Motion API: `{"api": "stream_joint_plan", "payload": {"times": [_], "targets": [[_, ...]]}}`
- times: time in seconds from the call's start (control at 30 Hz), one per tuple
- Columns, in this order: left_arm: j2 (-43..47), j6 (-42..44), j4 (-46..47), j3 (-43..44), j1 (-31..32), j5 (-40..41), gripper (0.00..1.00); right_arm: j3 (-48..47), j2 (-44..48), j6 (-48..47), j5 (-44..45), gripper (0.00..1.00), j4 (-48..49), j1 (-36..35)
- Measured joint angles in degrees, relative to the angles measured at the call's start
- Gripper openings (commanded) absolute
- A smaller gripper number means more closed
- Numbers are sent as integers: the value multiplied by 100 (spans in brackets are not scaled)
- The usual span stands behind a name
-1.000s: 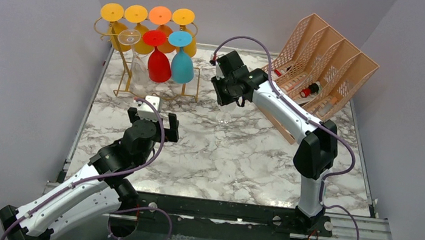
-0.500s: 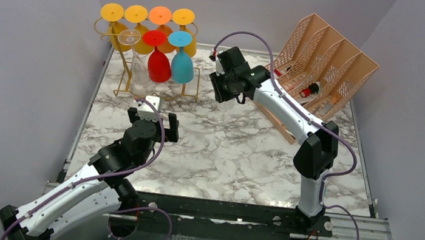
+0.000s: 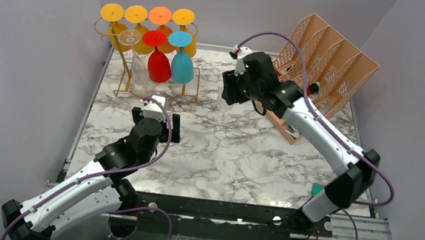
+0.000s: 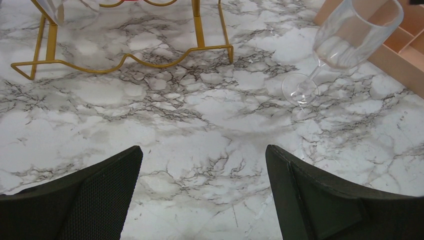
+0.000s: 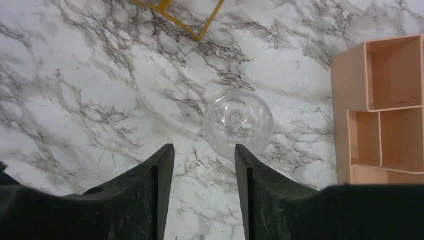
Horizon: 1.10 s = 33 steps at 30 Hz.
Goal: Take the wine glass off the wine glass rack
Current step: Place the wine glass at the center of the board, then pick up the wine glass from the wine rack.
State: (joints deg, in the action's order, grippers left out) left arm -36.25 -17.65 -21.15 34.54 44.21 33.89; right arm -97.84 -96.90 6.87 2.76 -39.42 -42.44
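Observation:
A clear wine glass [image 4: 350, 32] stands upright on the marble table, apart from the gold wine glass rack [image 3: 121, 60]. From above, the glass [image 5: 238, 122] lies just beyond my right gripper [image 5: 204, 150], which is open with nothing between its fingers. In the top view that gripper [image 3: 233, 87] hovers over the faintly visible glass [image 3: 224, 102]. The rack still carries several upside-down coloured glasses [image 3: 160, 64] and a clear one [image 3: 138, 68]. My left gripper [image 4: 203, 150] is wide open and empty over bare marble, in front of the rack's base [image 4: 125, 62].
A peach lattice file organizer [image 3: 327, 61] leans at the back right, close beside the standing glass; its edge shows in the right wrist view as the organizer [image 5: 380, 100]. Grey walls enclose the table on three sides.
The right gripper has opened, let go of the clear glass and risen above it, leaving it standing. The right arm's elbow swung right. The left arm shifted slightly.

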Motion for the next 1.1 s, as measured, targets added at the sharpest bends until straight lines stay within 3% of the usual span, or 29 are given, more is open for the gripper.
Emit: {"api": "stream_joint_plan", "payload": {"times": [0.37, 0.67, 0.77, 0.93, 1.1], "targets": [[-468, 22, -92, 4, -52, -247, 99, 3700, 3314, 1001, 236, 79, 2138, 0], [-728, -605, -164, 26, -455, -1005, 99, 5383, 4861, 2149, 664, 85, 2789, 0], [-726, -962, -136, -17, -999, -1552, 99, 5630, 5073, 2492, 758, 86, 2804, 0], [-496, -1462, -155, -238, -2612, -2750, 99, 5786, 5128, 2870, 844, 86, 2699, 0], [-278, -1864, -319, -48, -3469, -3453, 99, 5788, 5152, 3010, 920, 87, 2485, 0]]}}
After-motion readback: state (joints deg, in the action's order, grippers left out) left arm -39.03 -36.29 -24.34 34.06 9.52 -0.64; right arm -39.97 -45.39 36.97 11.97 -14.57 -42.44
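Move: Just below the right hand, the wine glass stands free on the board: its middle is about 3 cm ahead, 1 cm left and 17 cm down. From that hand, the blue glass on the rack is roughly 10 cm ahead, 15 cm left and a little lower; the pink box's left corner is some 12 cm ahead, 6 cm right. From the left hand, the wine glass lies about 9 cm ahead, 22 cm right and 12 cm down. Backing away from the wine glass, the empty right hand swings about 11 cm back and 11 cm right, rising 2 cm before sinking to end 3 cm lower; its fingers open wider while it rolls left side up some 30 degrees and turns clockwise. The open left hand sinks about 5 cm while drifting slightly right, then sweeps left, away from the glass, and rises a little, rolling left side down and tipping downward. ##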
